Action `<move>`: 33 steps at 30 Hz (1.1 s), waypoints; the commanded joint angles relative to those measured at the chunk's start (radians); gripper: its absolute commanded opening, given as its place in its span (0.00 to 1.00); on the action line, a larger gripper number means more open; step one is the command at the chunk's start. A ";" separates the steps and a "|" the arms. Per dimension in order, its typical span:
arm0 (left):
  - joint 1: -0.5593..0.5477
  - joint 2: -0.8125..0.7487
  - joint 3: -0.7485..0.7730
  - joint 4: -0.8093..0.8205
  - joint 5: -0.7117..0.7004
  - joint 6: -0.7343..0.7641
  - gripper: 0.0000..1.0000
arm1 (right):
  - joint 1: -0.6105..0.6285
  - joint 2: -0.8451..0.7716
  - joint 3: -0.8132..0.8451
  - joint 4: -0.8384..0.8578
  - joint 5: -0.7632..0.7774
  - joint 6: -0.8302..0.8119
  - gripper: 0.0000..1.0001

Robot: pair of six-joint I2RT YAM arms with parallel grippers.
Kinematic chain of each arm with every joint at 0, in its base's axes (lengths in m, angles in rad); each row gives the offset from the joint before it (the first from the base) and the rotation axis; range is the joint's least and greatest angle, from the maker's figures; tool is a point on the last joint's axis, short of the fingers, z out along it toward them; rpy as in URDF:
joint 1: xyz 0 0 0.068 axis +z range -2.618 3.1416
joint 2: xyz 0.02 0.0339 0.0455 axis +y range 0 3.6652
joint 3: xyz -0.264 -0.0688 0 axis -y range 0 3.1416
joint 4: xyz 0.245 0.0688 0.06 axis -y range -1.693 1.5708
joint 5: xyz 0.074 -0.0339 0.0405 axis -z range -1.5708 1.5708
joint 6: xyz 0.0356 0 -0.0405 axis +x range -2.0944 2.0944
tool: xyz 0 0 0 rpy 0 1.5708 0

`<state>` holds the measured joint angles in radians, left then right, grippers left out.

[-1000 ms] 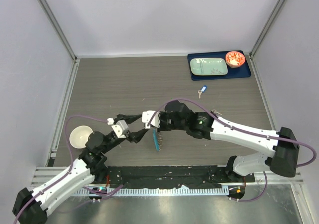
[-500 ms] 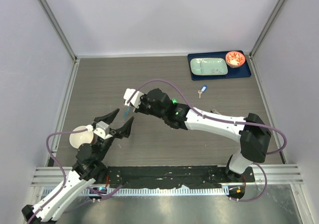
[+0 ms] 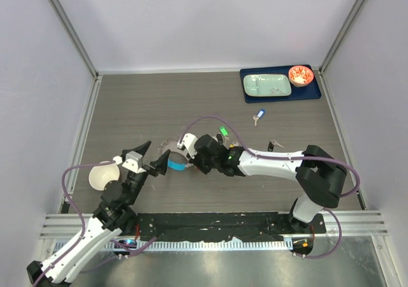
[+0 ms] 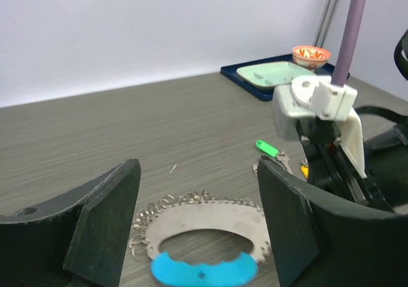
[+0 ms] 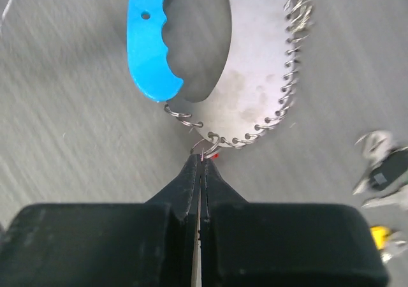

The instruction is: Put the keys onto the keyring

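The keyring is a flat silvery plate edged with small wire rings, with a blue crescent handle, and it lies on the table. My right gripper is shut on a thin silvery key with a speck of red at its tip. That tip meets one small ring on the keyring's edge. My left gripper is open, above and to the left of the keyring, touching nothing. Loose keys lie nearby: green, yellow, black, and a blue one farther back.
A white round dish sits left of my left arm. A dark blue tray at the back right holds a pale green plate and a red bowl. Metal frame posts and walls bound the table.
The right arm carried the keyring up and left, then lowered it left of centre. The left gripper drew back to the left and opened wider.
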<state>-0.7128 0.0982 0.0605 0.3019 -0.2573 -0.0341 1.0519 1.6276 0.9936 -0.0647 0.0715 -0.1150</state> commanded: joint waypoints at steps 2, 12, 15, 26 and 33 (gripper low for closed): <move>0.003 0.028 0.030 0.013 -0.023 -0.012 0.78 | 0.003 -0.031 -0.016 -0.055 -0.121 0.204 0.01; 0.003 0.024 0.030 0.000 -0.026 -0.012 0.79 | 0.003 -0.043 0.054 -0.215 -0.208 0.252 0.41; 0.003 0.038 0.032 0.003 -0.023 -0.013 0.79 | -0.004 -0.095 0.030 -0.213 -0.142 0.247 0.47; 0.003 0.081 0.047 0.002 -0.008 -0.013 0.80 | -0.043 -0.084 -0.147 -0.026 -0.203 0.293 0.44; 0.003 0.087 0.047 0.003 -0.010 -0.013 0.80 | -0.038 -0.034 -0.204 0.098 -0.280 0.327 0.46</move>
<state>-0.7128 0.1791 0.0631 0.2779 -0.2657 -0.0444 1.0084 1.5791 0.7971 -0.1040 -0.1341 0.1764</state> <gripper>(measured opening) 0.797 0.455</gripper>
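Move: In my right fingertips I still hold the red key's end, linked to the keyring. The spot where I lay the red key is about 7 cm back, 2 cm right and 8 cm below; the keyring's middle is some 7 cm to the left, level fore-and-aft, 6 cm down. The black key is roughly 7 cm ahead and 8 cm right, the yellow one 4 cm ahead and 13 cm right. That laying spot is about 7 cm back, 14 cm right and 20 cm below my left hand. I draw my right hand back about 5 cm while sinking, tipping the fingers some 20 degrees farther down, and open them about halfway to let the red key go. After a small rise I drift right and drop about 5 cm, open fingers straddling the red tag, with no clear touch. My open left hand sinks about 2.5 cm. ##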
